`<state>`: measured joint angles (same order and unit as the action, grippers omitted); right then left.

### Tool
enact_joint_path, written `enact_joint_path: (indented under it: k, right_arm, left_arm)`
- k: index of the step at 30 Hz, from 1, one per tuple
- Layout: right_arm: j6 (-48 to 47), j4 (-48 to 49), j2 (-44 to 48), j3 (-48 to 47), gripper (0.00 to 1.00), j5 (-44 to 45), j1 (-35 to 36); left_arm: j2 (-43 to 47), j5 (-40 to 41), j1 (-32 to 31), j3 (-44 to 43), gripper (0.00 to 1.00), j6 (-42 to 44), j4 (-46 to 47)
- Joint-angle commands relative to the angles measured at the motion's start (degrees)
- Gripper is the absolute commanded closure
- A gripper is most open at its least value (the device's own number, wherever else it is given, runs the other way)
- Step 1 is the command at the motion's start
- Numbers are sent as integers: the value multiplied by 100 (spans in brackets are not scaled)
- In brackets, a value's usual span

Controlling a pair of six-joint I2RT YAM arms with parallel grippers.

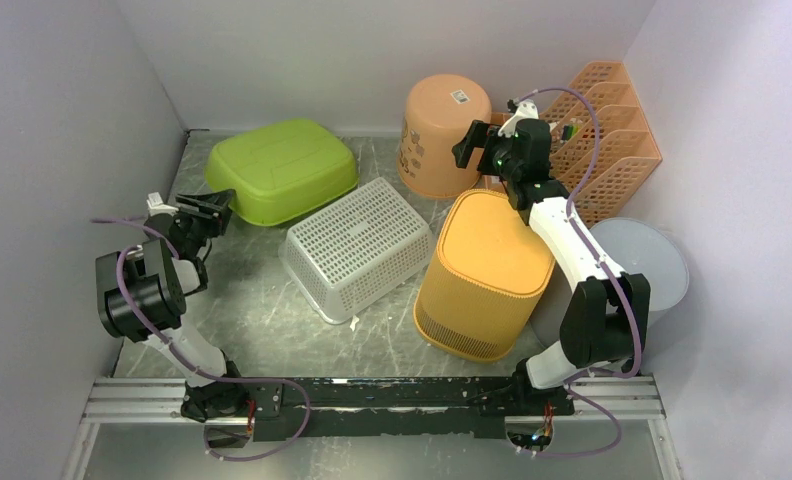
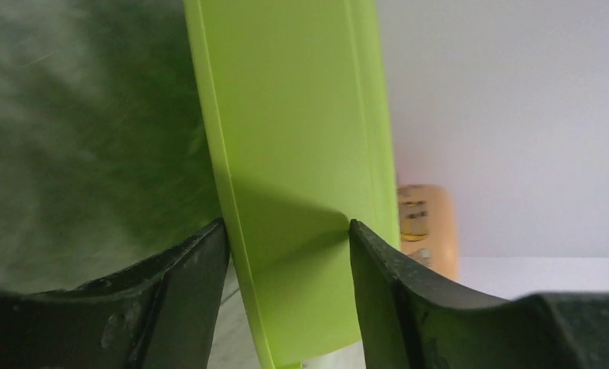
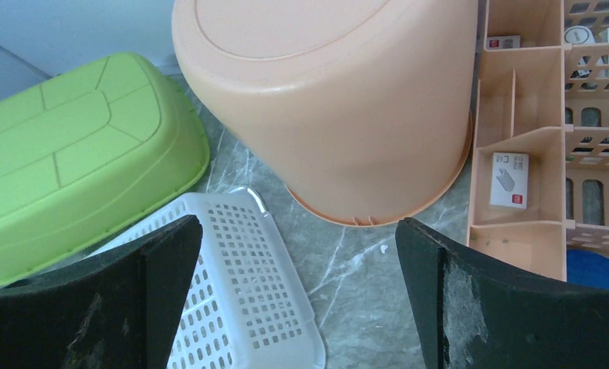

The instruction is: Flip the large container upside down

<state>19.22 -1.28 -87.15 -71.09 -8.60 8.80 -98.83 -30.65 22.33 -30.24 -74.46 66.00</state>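
A lime green basin (image 1: 282,168) lies bottom up at the back left. My left gripper (image 1: 212,205) is at its left edge. In the left wrist view the jaws (image 2: 286,227) are open and stand on either side of the green rim (image 2: 301,154); I cannot tell whether they press on it. A peach bucket (image 1: 442,135) stands bottom up at the back. My right gripper (image 1: 467,145) hovers open and empty just right of it; in the right wrist view (image 3: 297,223) the bucket (image 3: 332,100) lies ahead of the fingers.
A white perforated basket (image 1: 357,248) and an orange slotted bin (image 1: 484,275) lie bottom up mid-table. A peach desk organiser (image 1: 612,140) stands at the back right. A grey round tub (image 1: 647,260) sits behind the right arm. Walls close in on three sides.
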Motion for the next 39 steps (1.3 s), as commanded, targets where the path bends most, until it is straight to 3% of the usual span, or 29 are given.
enact_joint_path:
  k: [1,7,13,18,20,22,30,36,39]
  right_arm:
    - [27,57,-106,-23,0,-91,-15]
    - [-7,23,-81,-22,0,-77,-10]
    - [-6,-15,-80,-28,0,-107,-14]
    - [-119,-238,-148,-274,0,-52,60]
    - [-182,-388,-142,-439,0,237,174]
    - [-338,-563,-152,-680,0,455,333]
    - [-632,-922,-14,-1149,0,1913,1416]
    - [-317,-801,44,-1025,0,3638,2249]
    - [-758,-825,-46,-1107,0,3774,2467]
  left_arm:
    - [289,73,1,-307,29,1478,-1835]
    - [573,370,10,-518,25,1893,-2708]
    - [1110,1178,3,-1095,12,2808,-4694]
    - [1661,1938,5,-1654,9,3391,-6124]
    - [1925,1915,-6,-1732,8,3512,-6275]
    - [2153,1967,-82,-1894,0,3718,-6528]
    - [2410,2827,-1091,-3213,0,4945,-7973]
    - [2687,2706,-1742,-3302,0,5342,-8115]
    - [2802,2668,-1904,-3219,1,5371,-8108]
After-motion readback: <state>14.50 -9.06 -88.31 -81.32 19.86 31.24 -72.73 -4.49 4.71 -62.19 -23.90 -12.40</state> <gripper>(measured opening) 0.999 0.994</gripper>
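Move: The green basin, bottom up with its near-left rim still raised, sits between the left hand's part-open fingers at that rim; its middle is about 10 cm ahead, 10 cm to the right and 7 cm lower. From the left hand the grey basket lies some 25 cm right, 6 cm back and 9 cm below. From the right hand the basin is roughly 37 cm left, 4 cm ahead and 18 cm below, with the peach bucket about 11 cm ahead and 4 cm left. The green basin's rim is let go as the left fingers finish opening; the left hand dips about 5 cm, then climbs some 15 cm clear, swinging left and then back right, while it rolls left side up by roughly 50 degrees and tips down. Late on, the open right hand shifts left past the near side of the peach bucket, rising a little and drawing slightly back. ##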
